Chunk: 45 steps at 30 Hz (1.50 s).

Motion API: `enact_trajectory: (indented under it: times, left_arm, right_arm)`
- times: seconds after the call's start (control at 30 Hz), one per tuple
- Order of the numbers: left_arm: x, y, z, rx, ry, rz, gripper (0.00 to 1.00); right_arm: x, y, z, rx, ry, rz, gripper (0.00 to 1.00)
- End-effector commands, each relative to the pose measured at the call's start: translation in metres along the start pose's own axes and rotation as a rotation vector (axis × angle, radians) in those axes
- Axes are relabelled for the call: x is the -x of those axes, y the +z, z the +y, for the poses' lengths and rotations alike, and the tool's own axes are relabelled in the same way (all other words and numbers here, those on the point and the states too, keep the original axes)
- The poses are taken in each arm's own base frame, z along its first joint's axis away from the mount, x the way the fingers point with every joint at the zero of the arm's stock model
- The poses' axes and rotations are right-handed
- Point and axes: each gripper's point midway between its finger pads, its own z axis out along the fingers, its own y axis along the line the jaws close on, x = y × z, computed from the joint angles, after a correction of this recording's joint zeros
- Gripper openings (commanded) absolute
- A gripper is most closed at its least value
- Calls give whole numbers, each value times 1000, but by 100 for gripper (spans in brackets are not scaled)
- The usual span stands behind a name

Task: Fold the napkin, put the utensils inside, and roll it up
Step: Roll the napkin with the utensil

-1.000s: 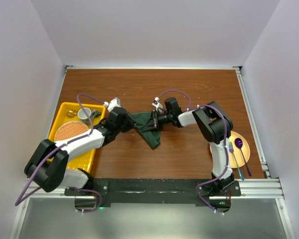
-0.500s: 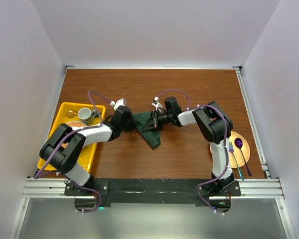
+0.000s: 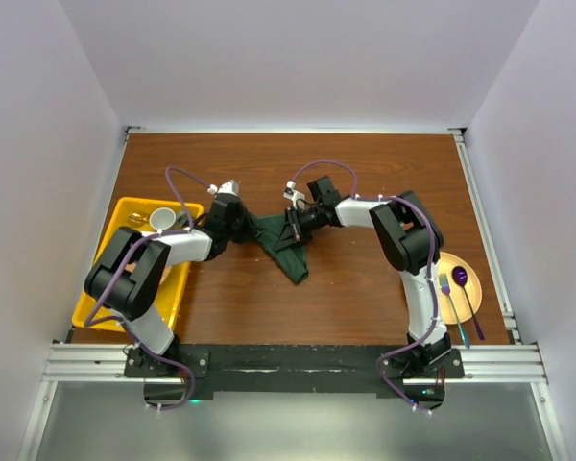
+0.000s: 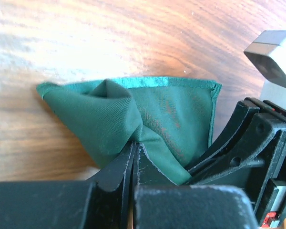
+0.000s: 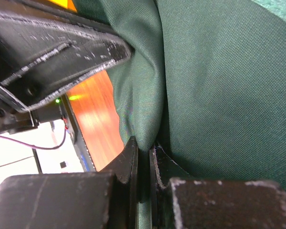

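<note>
The dark green napkin (image 3: 286, 252) lies crumpled in the middle of the wooden table. My left gripper (image 3: 249, 230) is shut on a fold at its left corner; in the left wrist view the cloth (image 4: 133, 107) bunches up out of the closed left gripper (image 4: 135, 149). My right gripper (image 3: 291, 228) is shut on a fold at the napkin's lower-left edge, with cloth (image 5: 219, 81) pinched between the tips of the right gripper (image 5: 145, 149). The two grippers face each other closely. The utensils (image 3: 459, 293), a purple spoon and a fork, lie on the orange plate at the right.
A yellow tray (image 3: 110, 257) at the left holds a white cup (image 3: 162, 219) and a round orange item, partly hidden by my left arm. The orange plate (image 3: 476, 267) sits near the right rail. The left arm's finger (image 5: 62, 50) crowds the right wrist view.
My left gripper has shut on the napkin's left corner and its arm has swung in. The right gripper has turned slightly in place with its fold.
</note>
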Motion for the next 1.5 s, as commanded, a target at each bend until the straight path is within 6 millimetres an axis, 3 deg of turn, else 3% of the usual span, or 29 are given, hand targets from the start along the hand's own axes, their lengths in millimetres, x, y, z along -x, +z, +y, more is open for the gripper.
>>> enact_trajectory:
  times: [0.0, 0.1, 0.23, 0.5, 0.6, 0.67, 0.83, 1.0, 1.07, 1.1, 1.27, 1.33, 1.47]
  left_arm:
    - [33, -14, -20, -70, 111, -69, 0]
    - [40, -24, -27, -84, 108, -86, 0]
    - [41, -22, -24, -69, 85, -89, 0]
    - [3, 9, 28, 56, 36, 4, 0]
    - [9, 12, 44, 113, 73, -20, 0]
    - [21, 13, 39, 119, 114, -36, 0]
    - [13, 19, 46, 128, 117, -7, 0]
    - [-4, 23, 53, 107, 103, 23, 0]
    - [-9, 21, 56, 101, 97, 22, 0]
    - [-10, 21, 56, 98, 97, 23, 0]
    - [-18, 19, 64, 106, 95, 34, 0]
    - [-19, 20, 64, 107, 95, 35, 0]
    - [-22, 18, 61, 90, 94, 53, 0]
  right_arm:
    - [-43, 4, -48, -162, 62, 115, 0]
    - [-42, 5, -49, -163, 61, 112, 0]
    - [-42, 5, -47, -152, 69, 106, 0]
    - [-36, 3, -41, -150, 67, 90, 0]
    - [-38, 2, -42, -158, 66, 93, 0]
    - [-39, 0, -44, -181, 50, 98, 3]
    - [-37, -9, -44, -224, 8, 122, 19]
    - [-17, -24, -29, -282, -79, 107, 32]
    - [-18, -29, -23, -312, -86, 130, 39]
    - [-9, -34, -22, -350, -114, 117, 40]
    - [2, -56, -14, -507, -194, 131, 56]
    - [13, -72, -10, -602, -265, 95, 59]
    - [14, -81, 12, -790, -487, 37, 70]
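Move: The half-rolled napkin is under both hands: its middle lies about 7 cm to the right of the left hand and 3 cm back, about a centimetre lower. The right hand already pinches it almost at its middle, roughly 1 cm to the left of that point. The loose flap is 8 cm to the left hand's right and 1 cm ahead. The yellow tray is some 26 cm to the left hand's left and 8 cm back, with the mug 21 cm left and 3 cm ahead. Shut fingertips of the left hand, already on the napkin's left end, rise about 3 cm, come back down and work forward 2 cm along the cloth to press there. The right hand keeps its pinch on the roll, then opens wide and lets go, backing some 4 cm to the right and 2 cm up while its fingers tip downward by about 30 degrees. ##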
